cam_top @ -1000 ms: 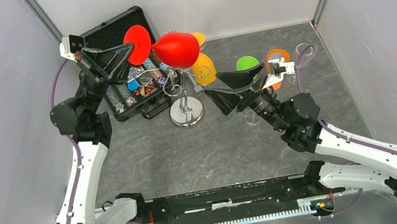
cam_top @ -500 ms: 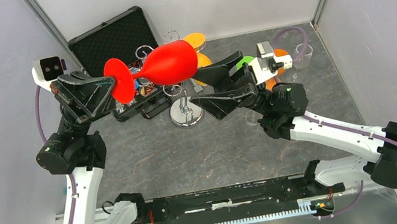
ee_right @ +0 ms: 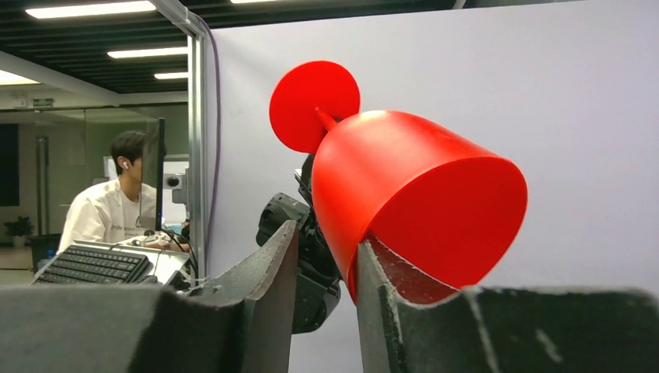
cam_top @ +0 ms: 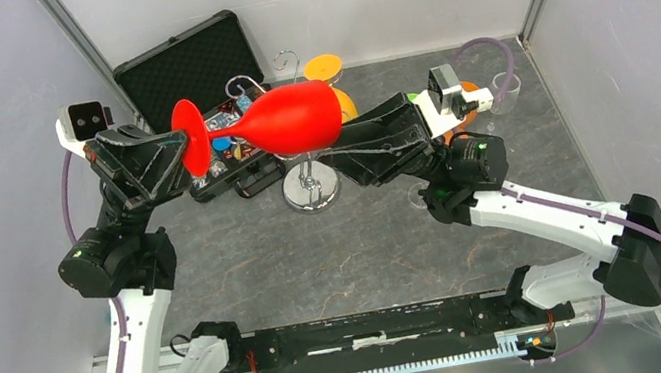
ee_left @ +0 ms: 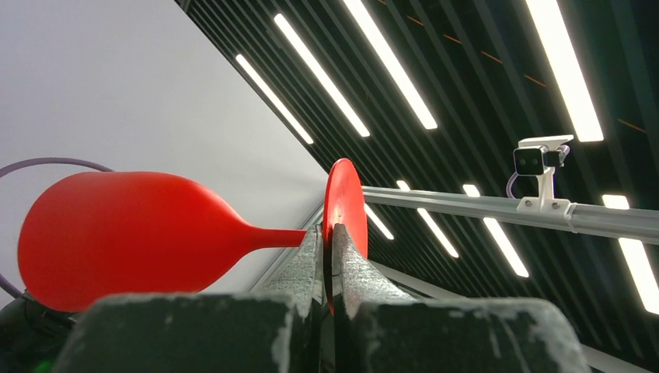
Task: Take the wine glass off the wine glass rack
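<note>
The red wine glass lies sideways in the air, in front of and above the silver wire wine glass rack. My left gripper is shut on the rim of the glass's round foot, with the bowl pointing away to the left. My right gripper is open at the bowl's mouth. In the right wrist view one finger sits inside the bowl's rim. The other finger is outside, with a gap to the wall.
A yellow glass and an orange one hang at the rack. Green and orange glasses show behind my right wrist. An open black case with coloured chips lies at the back left. A clear glass stands at the back right.
The left gripper has carried the red glass away from the rack, forward and left, and turned it level. The right gripper has risen and moved left to the bowl's mouth.
</note>
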Tool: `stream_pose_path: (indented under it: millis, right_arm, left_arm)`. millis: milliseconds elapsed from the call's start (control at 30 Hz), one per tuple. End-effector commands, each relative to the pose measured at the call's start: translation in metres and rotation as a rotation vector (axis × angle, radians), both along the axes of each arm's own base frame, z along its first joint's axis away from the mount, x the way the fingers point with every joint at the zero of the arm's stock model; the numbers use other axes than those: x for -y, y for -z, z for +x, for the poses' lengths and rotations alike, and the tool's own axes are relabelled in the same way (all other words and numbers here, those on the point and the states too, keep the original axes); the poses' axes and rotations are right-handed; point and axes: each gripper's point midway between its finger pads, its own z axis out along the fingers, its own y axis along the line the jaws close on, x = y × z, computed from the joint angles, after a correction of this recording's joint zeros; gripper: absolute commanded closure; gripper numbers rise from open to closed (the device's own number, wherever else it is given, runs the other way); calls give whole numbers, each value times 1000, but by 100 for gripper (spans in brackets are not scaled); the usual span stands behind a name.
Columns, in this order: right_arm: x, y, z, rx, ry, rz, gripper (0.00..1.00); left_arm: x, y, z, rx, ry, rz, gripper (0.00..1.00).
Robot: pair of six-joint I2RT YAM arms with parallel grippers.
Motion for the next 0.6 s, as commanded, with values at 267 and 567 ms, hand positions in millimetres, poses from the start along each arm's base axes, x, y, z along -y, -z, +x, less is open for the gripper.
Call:
stream_pose_path:
  millis: [267,567]
  right_arm:
    - [14,-32,-33,138,-107,83,98]
    - [19,-21,20,-7,248,-28,100]
  left_arm:
    - [3,15,31,-155,-14,18,91]
    - [4,28,38,-94,-200,89,40]
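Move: The red wine glass is already held by its foot in the left gripper; its middle lies about 9 cm to that hand's right, 1 cm ahead and 4 cm lower. From the right hand its middle is roughly 7 cm left, 4 cm ahead and 3 cm higher, the near rim wall already between the half-open fingers. The wine glass rack is about 16 cm ahead of the right hand, 6 cm left and 45 cm below; the yellow glass is 22 cm ahead, 2 cm right, 42 cm below. Shut the right fingers fully on the near rim wall of the red wine glass, one finger inside the bowl and one outside, while raising that hand about 1.5 cm. Keep the left pinch on the foot until the right is nearly shut, then spread the left fingers to half open and bring that hand some 3 cm forward and slightly down. ##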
